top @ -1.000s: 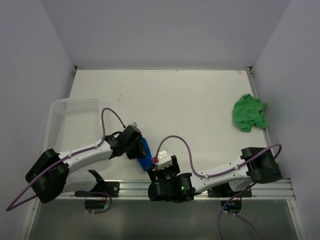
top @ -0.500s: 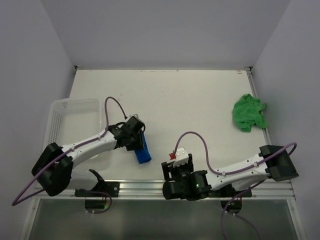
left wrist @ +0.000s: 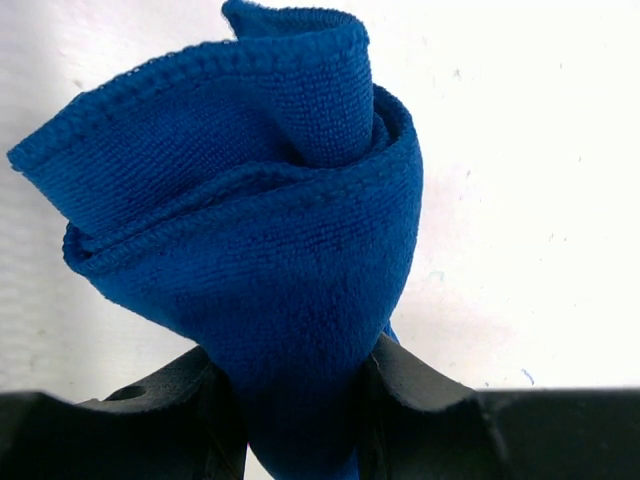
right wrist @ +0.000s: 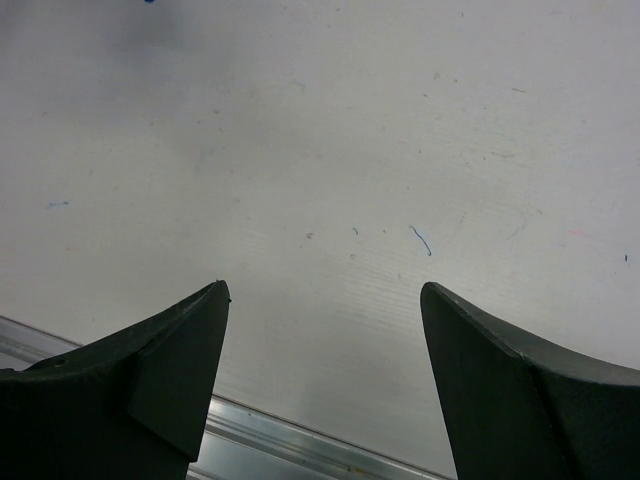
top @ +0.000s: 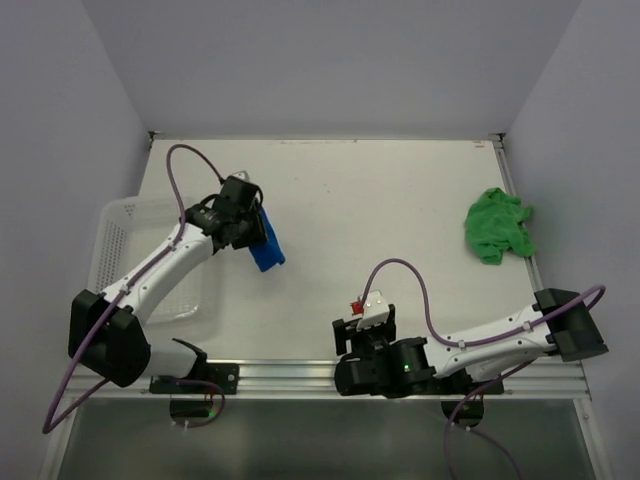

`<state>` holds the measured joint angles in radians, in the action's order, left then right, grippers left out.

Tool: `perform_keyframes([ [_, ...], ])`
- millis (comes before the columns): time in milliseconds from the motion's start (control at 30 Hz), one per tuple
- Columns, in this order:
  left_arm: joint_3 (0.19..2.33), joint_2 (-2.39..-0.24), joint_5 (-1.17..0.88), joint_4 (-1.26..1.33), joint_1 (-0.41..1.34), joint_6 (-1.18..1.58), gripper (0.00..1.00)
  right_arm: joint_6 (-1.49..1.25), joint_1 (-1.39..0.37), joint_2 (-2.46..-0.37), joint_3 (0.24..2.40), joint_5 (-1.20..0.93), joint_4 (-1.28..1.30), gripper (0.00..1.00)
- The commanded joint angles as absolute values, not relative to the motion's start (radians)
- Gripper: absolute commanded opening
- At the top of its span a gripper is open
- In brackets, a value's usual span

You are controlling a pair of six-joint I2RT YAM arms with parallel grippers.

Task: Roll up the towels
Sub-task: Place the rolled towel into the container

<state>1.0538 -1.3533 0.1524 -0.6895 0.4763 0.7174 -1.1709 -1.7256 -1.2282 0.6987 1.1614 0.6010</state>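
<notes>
A rolled royal blue towel [top: 266, 246] hangs above the table just right of the basket, and my left gripper [top: 250, 228] is shut on it. In the left wrist view the blue towel [left wrist: 270, 240] bulges out between the two black fingers [left wrist: 420, 400], its coiled end facing the camera. The bright green towel [top: 497, 225] lies crumpled at the table's right edge, far from both arms. My right gripper [right wrist: 325, 300] stands open over bare table near the front rail, nothing between its fingers; from above it sits at the front centre [top: 365, 325].
A white mesh basket [top: 125, 215] stands at the left edge, partly under the left arm. An aluminium rail [top: 400, 375] runs along the near edge. White walls close in the table at the back and sides.
The left arm has lifted the blue towel from near the front rail and carried it back and left, toward the basket. The right arm has drawn back to the right along the front edge.
</notes>
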Motion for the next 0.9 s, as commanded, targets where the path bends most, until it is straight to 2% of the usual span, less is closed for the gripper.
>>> perform_keyframes([
  [0, 1.173, -1.315, 0.181, -0.750, 0.388, 0.635, 0.19, -1.206, -1.718, -1.200, 0.690, 1.227, 0.614, 0.81],
  [200, 1.307, -1.276, 0.161, -0.807, 0.146, 0.560, 0.21, -1.181, -1.718, -1.203, 0.698, 1.215, 0.611, 0.81],
  [433, 1.328, -1.269, 0.158, -0.816, -0.182, 0.546, 0.23, -1.140, -1.718, -1.215, 0.721, 1.181, 0.591, 0.81],
  [633, 1.224, -1.275, 0.049, -0.790, -0.351, 0.566, 0.24, -1.075, -1.718, -1.246, 0.747, 1.129, 0.560, 0.81],
  [867, 1.144, -1.321, 0.057, -0.765, -0.426, 0.564, 0.24, -1.035, -1.718, -1.316, 0.784, 1.092, 0.534, 0.81],
])
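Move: The container is the left hand's goal: its middle lies about 28 cm to the left, 5 cm back and some 9 cm below that hand, which already holds the rolled blue towel clear of the table. The container's right rim stands across the way, roughly 14 cm to the left of the hand, 5 cm back and 7 cm lower. From the right hand, empty and open, the container's middle is some 52 cm left, 13 cm ahead and 8 cm below. Leftward in one quick sweep, about 27 cm, the left arm carries the rolled blue towel over the right rim and in above the container. The hand arcs forward and up by some 10 cm first, then comes back and sinks about 6 cm, turning some 40 degrees counter-clockwise; the fingers keep their grip. ##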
